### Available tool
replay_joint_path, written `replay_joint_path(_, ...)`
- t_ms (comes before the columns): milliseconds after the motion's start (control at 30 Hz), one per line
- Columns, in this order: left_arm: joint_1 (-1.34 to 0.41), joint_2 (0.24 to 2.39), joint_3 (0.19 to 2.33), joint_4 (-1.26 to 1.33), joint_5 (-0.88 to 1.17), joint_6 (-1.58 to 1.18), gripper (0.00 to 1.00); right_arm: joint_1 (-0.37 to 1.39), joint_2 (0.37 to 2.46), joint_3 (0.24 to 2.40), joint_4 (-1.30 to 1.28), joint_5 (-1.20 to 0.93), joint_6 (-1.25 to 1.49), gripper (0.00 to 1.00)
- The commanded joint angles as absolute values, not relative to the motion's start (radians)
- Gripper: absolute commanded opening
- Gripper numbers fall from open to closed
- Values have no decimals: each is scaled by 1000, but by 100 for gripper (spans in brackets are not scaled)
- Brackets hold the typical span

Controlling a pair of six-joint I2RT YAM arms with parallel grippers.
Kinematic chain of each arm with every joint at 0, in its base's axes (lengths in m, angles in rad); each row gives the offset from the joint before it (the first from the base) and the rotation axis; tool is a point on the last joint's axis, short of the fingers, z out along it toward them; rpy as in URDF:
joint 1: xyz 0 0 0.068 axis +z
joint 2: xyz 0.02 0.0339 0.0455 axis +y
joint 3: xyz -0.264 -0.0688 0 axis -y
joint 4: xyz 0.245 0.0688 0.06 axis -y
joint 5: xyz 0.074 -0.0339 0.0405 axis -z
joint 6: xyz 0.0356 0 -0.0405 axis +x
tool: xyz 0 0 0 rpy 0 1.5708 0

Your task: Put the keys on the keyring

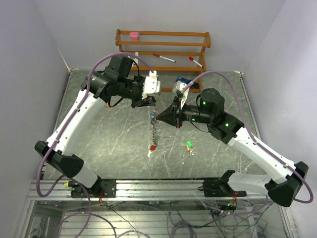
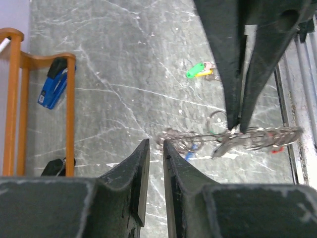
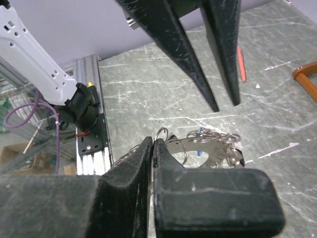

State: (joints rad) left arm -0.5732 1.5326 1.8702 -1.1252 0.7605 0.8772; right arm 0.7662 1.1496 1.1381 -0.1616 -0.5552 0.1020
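Observation:
The keyring [image 1: 155, 130] hangs over the middle of the table as a string of silver rings, with a red-tagged key [image 1: 153, 147] at its low end. My right gripper [image 3: 153, 142] is shut on the keyring [image 3: 213, 139] at one of its wire rings. My left gripper [image 2: 156, 144] stands just beside the ring's other end [image 2: 173, 139], its jaws slightly open with nothing between them. In the top view the left gripper [image 1: 150, 103] sits just above and behind the right gripper [image 1: 159, 117]. A green-tagged key [image 1: 189, 144] lies loose on the table [image 2: 198, 70].
A wooden rack [image 1: 163, 42] stands at the back with pens and a pink block on it. A blue object [image 1: 184, 80] lies inside the base of the rack. A red pen [image 3: 241, 62] lies on the marble top. The aluminium rail [image 1: 158, 188] runs along the near edge.

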Motion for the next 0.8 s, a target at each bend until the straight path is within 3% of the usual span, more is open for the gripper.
replay_joint_path(0,-566,1520,1866,-1016,750,811,28,772,1107,1121,-92,-537,144,0)
replay_joint_path(433,-494,1501,1859,-876,806,625,27,772,991,1035,126,-334,178,0)
replay_joint_path(767,-439,1479,1786,-730,796,486,27,772,986,1006,210,-332,219,0)
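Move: The keyring is already pinched in the right hand's shut fingers by a small ring at its rim; its middle lies about 6 cm below that hand, some 2 cm back and 1 cm to the left. The loose keys lie on the table some 17 cm to the right of the right hand, 2 cm ahead and roughly 31 cm below. From the empty left hand, the keyring's middle is about 8 cm back, 1 cm right and 6 cm below. The right hand, fingers still shut on the small ring, lifts the keyring about 5 cm and carries it a couple of centimetres to the right, while the wrist turns some 20 degrees so that the left-pointing fingers tip upward and swing clockwise towards forward. The empty left hand, already clear of the rings and slightly open, backs away forward and up, about 6 cm forward and 3 to 4 cm up, speeding up midway, turning some 15 degrees counter-clockwise and leaving its finger gap unchanged. ##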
